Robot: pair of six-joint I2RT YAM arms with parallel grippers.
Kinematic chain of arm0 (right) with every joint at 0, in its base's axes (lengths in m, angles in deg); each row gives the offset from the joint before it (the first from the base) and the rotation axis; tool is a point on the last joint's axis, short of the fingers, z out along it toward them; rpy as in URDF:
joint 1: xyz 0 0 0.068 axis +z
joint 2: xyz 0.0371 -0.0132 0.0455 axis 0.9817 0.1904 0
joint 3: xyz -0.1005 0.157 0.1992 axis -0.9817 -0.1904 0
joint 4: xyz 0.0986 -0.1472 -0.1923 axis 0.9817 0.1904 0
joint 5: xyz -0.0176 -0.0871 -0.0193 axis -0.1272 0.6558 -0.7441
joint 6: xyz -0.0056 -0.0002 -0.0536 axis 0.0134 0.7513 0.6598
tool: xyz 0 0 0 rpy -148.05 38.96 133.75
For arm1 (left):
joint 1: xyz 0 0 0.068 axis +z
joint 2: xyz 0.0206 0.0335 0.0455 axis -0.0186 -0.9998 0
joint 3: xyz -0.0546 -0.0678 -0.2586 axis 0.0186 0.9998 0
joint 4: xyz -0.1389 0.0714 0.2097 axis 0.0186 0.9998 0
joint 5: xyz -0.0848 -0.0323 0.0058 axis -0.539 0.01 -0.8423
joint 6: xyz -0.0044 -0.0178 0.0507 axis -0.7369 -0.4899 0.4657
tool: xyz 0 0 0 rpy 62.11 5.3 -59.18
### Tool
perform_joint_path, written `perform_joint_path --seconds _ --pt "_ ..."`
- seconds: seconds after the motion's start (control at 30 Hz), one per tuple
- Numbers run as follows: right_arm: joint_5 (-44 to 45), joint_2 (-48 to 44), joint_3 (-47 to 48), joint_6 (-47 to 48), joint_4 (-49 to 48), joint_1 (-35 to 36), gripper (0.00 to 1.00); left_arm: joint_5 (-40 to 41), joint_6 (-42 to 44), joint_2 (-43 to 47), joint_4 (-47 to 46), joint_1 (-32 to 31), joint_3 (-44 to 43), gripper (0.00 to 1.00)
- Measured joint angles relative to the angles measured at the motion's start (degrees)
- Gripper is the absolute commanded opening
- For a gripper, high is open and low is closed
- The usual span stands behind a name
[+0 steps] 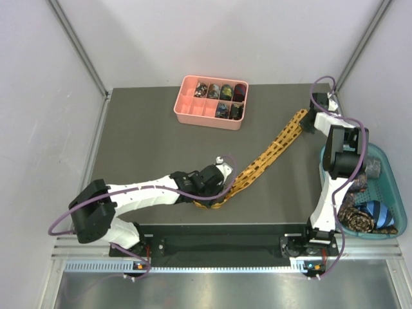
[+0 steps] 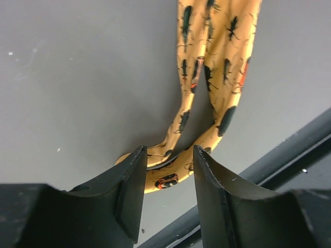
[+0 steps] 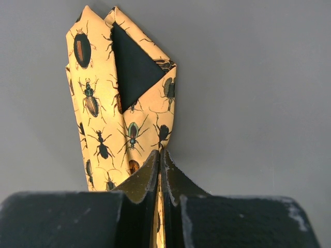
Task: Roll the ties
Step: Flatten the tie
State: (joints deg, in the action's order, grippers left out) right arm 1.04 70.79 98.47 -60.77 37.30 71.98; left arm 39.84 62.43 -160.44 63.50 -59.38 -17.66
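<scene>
A golden-yellow tie [image 1: 270, 151] printed with beetles lies folded in half, running diagonally from near the table's front edge to the back right. Its looped fold [image 2: 170, 178] sits just past the tips of my left gripper [image 2: 168, 154], whose jaws stand open on either side of the loop; the left fingertip [image 2: 138, 155] touches the fabric. In the top view my left gripper [image 1: 207, 193] hovers over that fold. My right gripper [image 3: 161, 153] is shut on the tie [image 3: 98, 103] just behind its two pointed ends, at the far right [image 1: 310, 120].
A pink compartment tray [image 1: 193, 106] at the back holds several rolled ties [image 1: 222, 93]. A teal basket [image 1: 394, 187] off the table's right side holds a dark floral tie [image 1: 356, 217] and a blue striped one [image 1: 380, 214]. The table's front edge [image 2: 289, 144] runs close by the fold.
</scene>
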Motion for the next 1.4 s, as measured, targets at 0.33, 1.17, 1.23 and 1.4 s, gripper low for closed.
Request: perform_joint_path --seconds 0.33,1.17,1.23,1.4 --pt "-0.7 0.0 0.0 0.0 0.0 -0.3 0.00 -0.1 -0.6 -3.2 -0.3 -0.5 0.6 0.35" --pt "-5.0 4.4 5.7 -4.0 -0.8 -1.8 0.00 11.9 -12.4 -9.2 7.3 -1.9 -0.9 0.00" --pt "-5.7 5.1 6.1 -4.8 -2.1 -1.8 0.00 13.1 -12.3 -10.3 7.9 -1.9 -1.9 0.00" --pt "-8.0 6.6 7.1 -7.7 -5.4 -1.9 0.00 17.8 -11.3 -11.2 8.3 -1.9 -3.4 0.04"
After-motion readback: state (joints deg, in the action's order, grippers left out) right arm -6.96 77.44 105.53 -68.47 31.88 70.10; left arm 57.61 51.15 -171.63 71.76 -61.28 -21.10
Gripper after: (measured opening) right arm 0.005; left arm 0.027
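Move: Just off the left hand, the front strand of the tie's folded near end lies about 4 cm to its left, roughly level fore and aft and some 4 cm below; the back strand runs about 3 cm behind that strand. The right hand already pinches the tie's right edge, with the far end's middle about 3 cm ahead, 2 cm left and slightly lower; the teal basket's middle is roughly 22 cm right and 24 cm back, somewhat lower. Sinking and swinging left by about 4 cm each, the left hand comes down to the front strand of the near end, its left side tilting up and the wrist turning counter-clockwise some 15 degrees each. Its half-open fingers then shut, pinch the strand and start forward and slightly up. The right hand keeps its pinch and, after a pause, slides the far end about 5 cm forward, level. ##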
